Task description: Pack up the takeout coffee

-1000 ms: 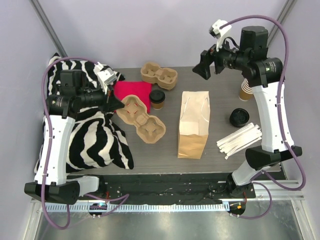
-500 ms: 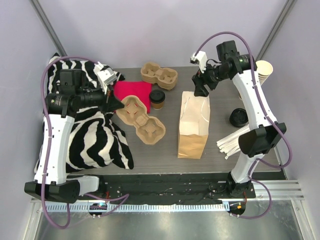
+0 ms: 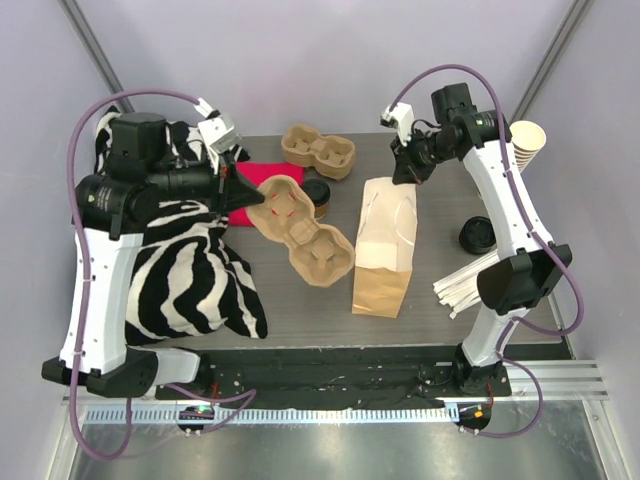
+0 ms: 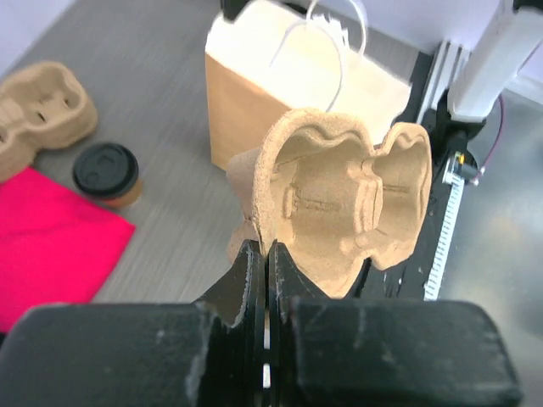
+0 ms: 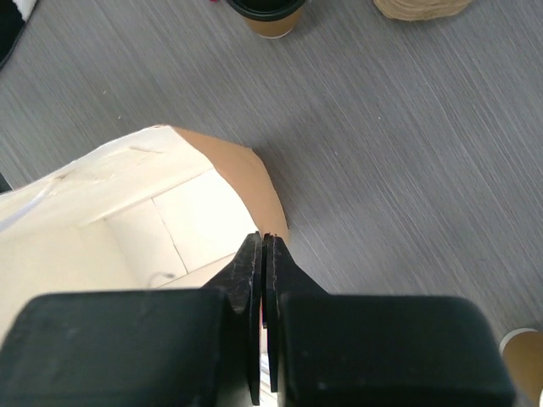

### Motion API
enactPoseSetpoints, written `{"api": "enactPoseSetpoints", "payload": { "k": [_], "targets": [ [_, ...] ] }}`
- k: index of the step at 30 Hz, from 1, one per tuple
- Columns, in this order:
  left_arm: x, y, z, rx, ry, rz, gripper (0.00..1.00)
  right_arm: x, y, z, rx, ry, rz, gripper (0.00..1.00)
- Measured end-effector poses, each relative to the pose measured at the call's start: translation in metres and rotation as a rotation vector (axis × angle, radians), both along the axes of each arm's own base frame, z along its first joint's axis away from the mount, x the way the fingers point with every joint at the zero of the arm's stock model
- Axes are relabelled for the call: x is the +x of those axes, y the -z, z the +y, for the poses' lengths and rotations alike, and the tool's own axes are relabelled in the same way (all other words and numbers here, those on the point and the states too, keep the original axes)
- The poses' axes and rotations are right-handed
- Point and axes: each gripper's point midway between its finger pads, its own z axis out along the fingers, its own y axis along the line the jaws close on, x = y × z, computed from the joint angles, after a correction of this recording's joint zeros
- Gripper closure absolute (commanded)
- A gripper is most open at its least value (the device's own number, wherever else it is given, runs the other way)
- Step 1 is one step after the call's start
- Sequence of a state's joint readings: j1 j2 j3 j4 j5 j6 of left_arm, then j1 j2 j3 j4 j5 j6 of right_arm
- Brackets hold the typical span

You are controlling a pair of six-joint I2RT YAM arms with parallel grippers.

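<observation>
The takeout coffee (image 3: 319, 196), a small tan cup with a black lid (image 4: 105, 170), stands on the table, half hidden in the top view behind a lifted pulp carrier (image 3: 300, 226). My left gripper (image 3: 251, 198) is shut on that carrier's edge (image 4: 339, 203) and holds it tilted in the air, left of the paper bag (image 3: 383, 248). My right gripper (image 3: 404, 174) is shut on the far rim of the bag (image 5: 127, 212), whose white inside shows in the right wrist view. The coffee (image 5: 267, 12) sits beyond the bag at the top edge there.
A second pulp carrier (image 3: 319, 150) lies at the back, with a red napkin (image 3: 248, 181) beside it. Zebra cloth (image 3: 190, 280) covers the left side. A loose black lid (image 3: 478, 234), white sticks (image 3: 482, 280) and a stack of lidless cups (image 3: 524, 142) are on the right.
My left arm raised the carrier higher and swung it right toward the bag. My right gripper came down from above the table and shut on the bag's rim.
</observation>
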State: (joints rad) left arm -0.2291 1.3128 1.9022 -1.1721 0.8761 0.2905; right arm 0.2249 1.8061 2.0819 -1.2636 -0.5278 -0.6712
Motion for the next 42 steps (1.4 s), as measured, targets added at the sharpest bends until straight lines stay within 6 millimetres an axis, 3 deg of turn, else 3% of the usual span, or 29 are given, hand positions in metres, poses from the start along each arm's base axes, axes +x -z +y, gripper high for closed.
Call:
{"api": "enactPoseSetpoints", "payload": {
  "k": [5, 12, 18, 20, 24, 32, 42],
  "targets": [
    [-0.003, -0.038, 0.000, -0.046, -0.052, -0.073, 1.00, -0.004, -0.007, -0.002, 0.037, 0.083, -0.014, 0.99],
    [0.007, -0.101, 0.009, -0.160, -0.190, -0.250, 1.00, -0.026, -0.057, 0.003, 0.116, 0.094, -0.133, 0.99],
    [0.022, -0.143, 0.013, -0.227, -0.257, -0.361, 1.00, -0.047, -0.074, 0.037, 0.103, 0.045, -0.199, 0.99],
    [0.027, -0.148, 0.012, -0.234, -0.265, -0.377, 1.00, -0.050, -0.075, 0.046, 0.093, 0.050, -0.210, 0.99],
    [0.033, -0.143, 0.011, -0.221, -0.287, -0.381, 1.00, -0.053, -0.076, 0.058, 0.085, 0.096, -0.221, 0.99],
    [0.037, -0.102, 0.010, -0.134, -0.334, -0.337, 1.00, -0.042, -0.086, 0.044, 0.114, 0.294, -0.224, 0.99],
    [0.045, -0.087, 0.000, -0.024, -0.386, -0.378, 1.00, -0.051, -0.095, 0.055, 0.166, 0.300, -0.212, 0.99]
  ]
}}
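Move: From the left hand, which already holds a cup carrier, the middle of the paper bag's open mouth is about 24 cm to the right, 5 cm ahead and 14 cm lower; the lidded coffee stands some 23 cm ahead, 8 cm right and 35 cm below. The right hand already pinches the bag's far rim, with that carrier's middle roughly 22 cm to its left, 19 cm back and 9 cm higher, and the coffee 21 cm left, 8 cm ahead and 22 cm below. Drawing the pinched rim up nearly 10 cm, and about 5 cm back and left towards the carrier, the right hand keeps its grip and twists clockwise. The left hand, still gripping the carrier, climbs some 15 cm, then sinks about 6 while easing forward; it swings counter-clockwise and rolls its far side up, each about 20 degrees. ##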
